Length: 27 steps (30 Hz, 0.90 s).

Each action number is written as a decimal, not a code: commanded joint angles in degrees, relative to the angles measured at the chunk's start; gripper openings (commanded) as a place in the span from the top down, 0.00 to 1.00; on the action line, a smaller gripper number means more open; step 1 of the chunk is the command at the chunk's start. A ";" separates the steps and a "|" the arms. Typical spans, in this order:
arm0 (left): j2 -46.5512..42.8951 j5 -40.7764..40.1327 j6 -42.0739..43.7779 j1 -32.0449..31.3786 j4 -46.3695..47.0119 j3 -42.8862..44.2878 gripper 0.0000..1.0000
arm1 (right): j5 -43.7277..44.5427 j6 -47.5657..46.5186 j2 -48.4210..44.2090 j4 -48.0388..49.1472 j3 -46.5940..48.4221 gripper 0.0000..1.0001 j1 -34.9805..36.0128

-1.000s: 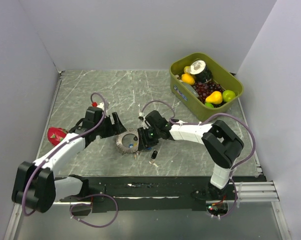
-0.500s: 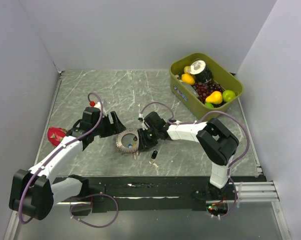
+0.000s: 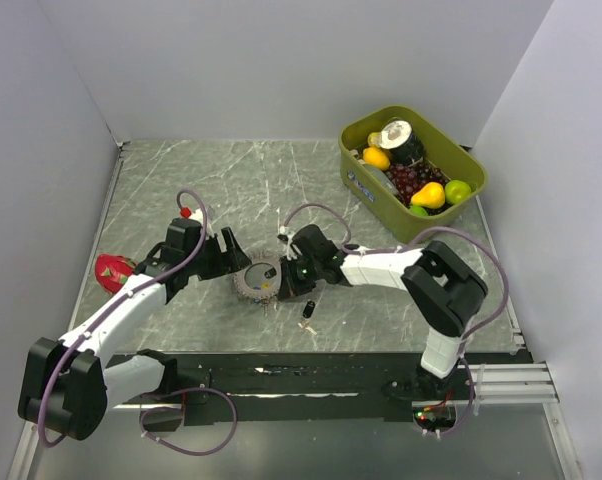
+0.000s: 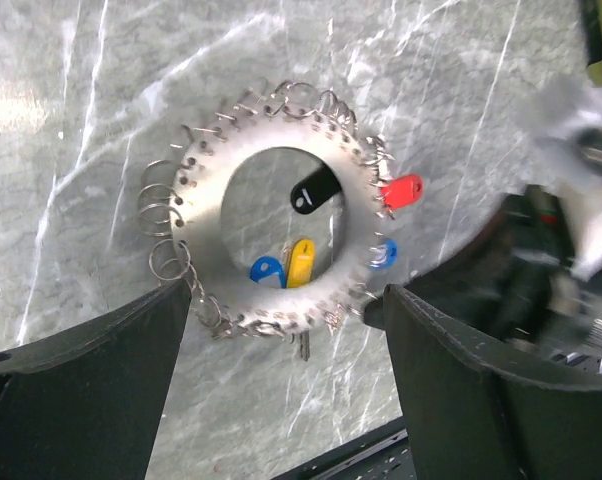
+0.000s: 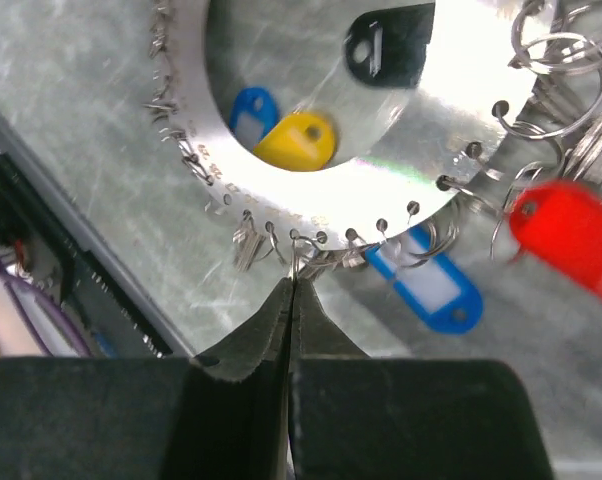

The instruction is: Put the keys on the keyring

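The keyring is a flat grey metal ring with small wire loops all round its rim, lying mid-table. Keys with red, black and blue plastic heads hang from it, and a yellow tag shows through its hole. Another black key lies loose on the table just right of it. My right gripper is shut, pinching a thin wire loop on the keyring's rim. My left gripper is open, its fingers either side of the keyring's near edge.
A green bin of fruit stands at the back right. A red object lies by the left wall. Black tape runs along the table's near edge, behind the arm bases.
My right gripper has shut on the wire loop at the keyring's rim. The left gripper has stayed about where it was, still open.
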 commanded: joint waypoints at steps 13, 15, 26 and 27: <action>0.48 1.99 -0.02 0.02 2.26 -1.04 0.15 | -2.22 -2.44 -9.25 5.86 -2.70 0.64 0.24; 0.65 1.99 0.07 0.02 2.17 -1.04 0.15 | -1.53 -2.26 -9.33 5.68 -2.79 0.64 0.32; 2.06 3.57 -0.28 0.02 3.75 -2.10 0.15 | 1.11 -2.44 -10.83 3.84 -2.61 0.57 -0.56; 2.23 3.66 -0.28 0.02 3.93 -2.19 0.15 | 1.20 -2.44 -10.74 2.01 -2.35 0.57 -0.56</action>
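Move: The right fingers are shut on a small wire ring at the near-right rim of the metal keyring, whose middle is about 4 cm ahead, 5 cm left and 1 cm below. Inside the hole, the yellow tag lies roughly 2 cm ahead and 3 cm left, the black tag 6 ahead and 3 left; outside the rim, a blue tag is 2 ahead, 2 right. From the open left hand, the keyring's middle is some 9 cm below and 2 right, level fore and aft. The right fingers let go of the small wire ring, parting from shut to a bit under half open as the hand climbs about 4 cm off the keyring's near-right rim, tilting some 10 degrees so the tips lift. It then hovers there, while the empty left hand eases down about 1.5 cm with its fingers still wide open. ##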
